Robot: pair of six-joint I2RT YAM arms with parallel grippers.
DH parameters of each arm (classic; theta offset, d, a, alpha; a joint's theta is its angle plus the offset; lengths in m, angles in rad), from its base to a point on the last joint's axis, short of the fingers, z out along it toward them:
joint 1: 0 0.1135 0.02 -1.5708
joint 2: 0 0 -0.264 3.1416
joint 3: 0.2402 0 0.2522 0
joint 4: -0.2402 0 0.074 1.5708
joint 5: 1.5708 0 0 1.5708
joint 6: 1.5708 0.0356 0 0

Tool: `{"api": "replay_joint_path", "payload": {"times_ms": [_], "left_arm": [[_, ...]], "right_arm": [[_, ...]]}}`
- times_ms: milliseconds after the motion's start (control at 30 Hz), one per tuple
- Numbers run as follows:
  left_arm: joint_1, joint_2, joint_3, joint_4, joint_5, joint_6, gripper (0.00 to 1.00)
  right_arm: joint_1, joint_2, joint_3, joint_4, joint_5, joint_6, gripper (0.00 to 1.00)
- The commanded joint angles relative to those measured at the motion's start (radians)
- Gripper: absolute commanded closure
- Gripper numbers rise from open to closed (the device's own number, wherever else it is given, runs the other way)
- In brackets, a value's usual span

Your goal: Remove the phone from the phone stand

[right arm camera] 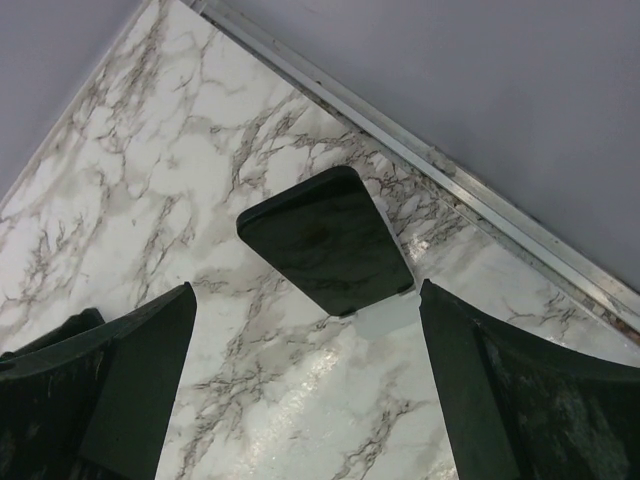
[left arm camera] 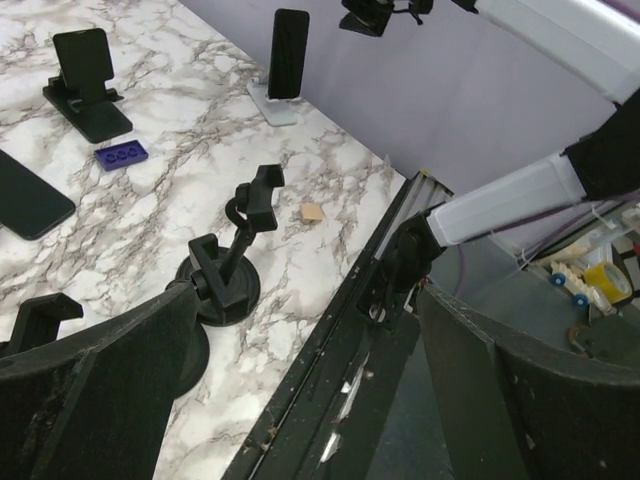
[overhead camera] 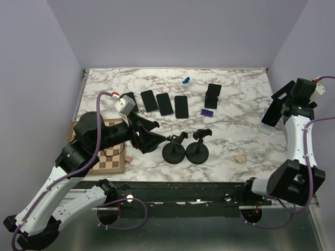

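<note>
A black phone (right arm camera: 325, 240) leans upright in a small white stand (right arm camera: 392, 313) near the table's right edge. It also shows in the left wrist view (left arm camera: 290, 52) on its white stand (left arm camera: 272, 103). My right gripper (right arm camera: 305, 292) is open, poised over the phone with one finger on each side, not touching it. In the top view the right gripper (overhead camera: 275, 111) partly hides the phone above the stand's base (overhead camera: 266, 129). My left gripper (overhead camera: 152, 135) is open and empty at the front left, also seen in its wrist view (left arm camera: 308, 300).
Two black suction mounts (overhead camera: 174, 149) (overhead camera: 198, 148) stand in front of the left gripper. Several phones (overhead camera: 165, 103) lie flat at mid-table. A black stand (overhead camera: 212, 97), a purple brick (overhead camera: 208, 112), a wood block (overhead camera: 239, 158) and a chessboard (overhead camera: 107, 159) are also there.
</note>
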Motion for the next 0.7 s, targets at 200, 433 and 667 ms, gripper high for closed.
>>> {"api": "replay_joint_path", "payload": {"times_ms": [200, 433, 667], "left_arm": [[0.005, 0.009, -0.046, 0.015, 0.081, 0.258, 0.01], [0.004, -0.008, -0.119, 0.067, 0.108, 0.284, 0.01], [-0.022, -0.051, -0.155, 0.045, 0.042, 0.313, 0.01]], "right_arm": [[-0.004, 0.085, -0.063, 0.095, -0.034, -0.204, 0.00], [-0.004, 0.101, -0.108, 0.197, -0.147, -0.278, 0.00], [-0.004, 0.141, -0.136, 0.247, -0.135, -0.307, 0.00]]}}
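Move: The phone still on its stand at the far right lies just past the right hand's fingertips: about 7 cm ahead, 2 cm to the right and 10 cm below. The emptied folding stand is some 33 cm to that hand's left and 20 cm ahead, the purple tray about 37 cm left and 11 cm ahead, both roughly 20 cm lower. From the left hand the phone is some 64 cm right, 27 cm ahead, 25 cm below. The phone is closed in on from above by the wide-open right hand, which sinks nearly 6 cm, mostly early on, then eases 2 cm or so forward. The wrist turns about 15 degrees counter-clockwise and tips down, squaring the fingers to the phone's top edge; no contact can be seen. The left hand, empty and open, drops about 6 cm towards the emptied black stands, fingers dipping. ##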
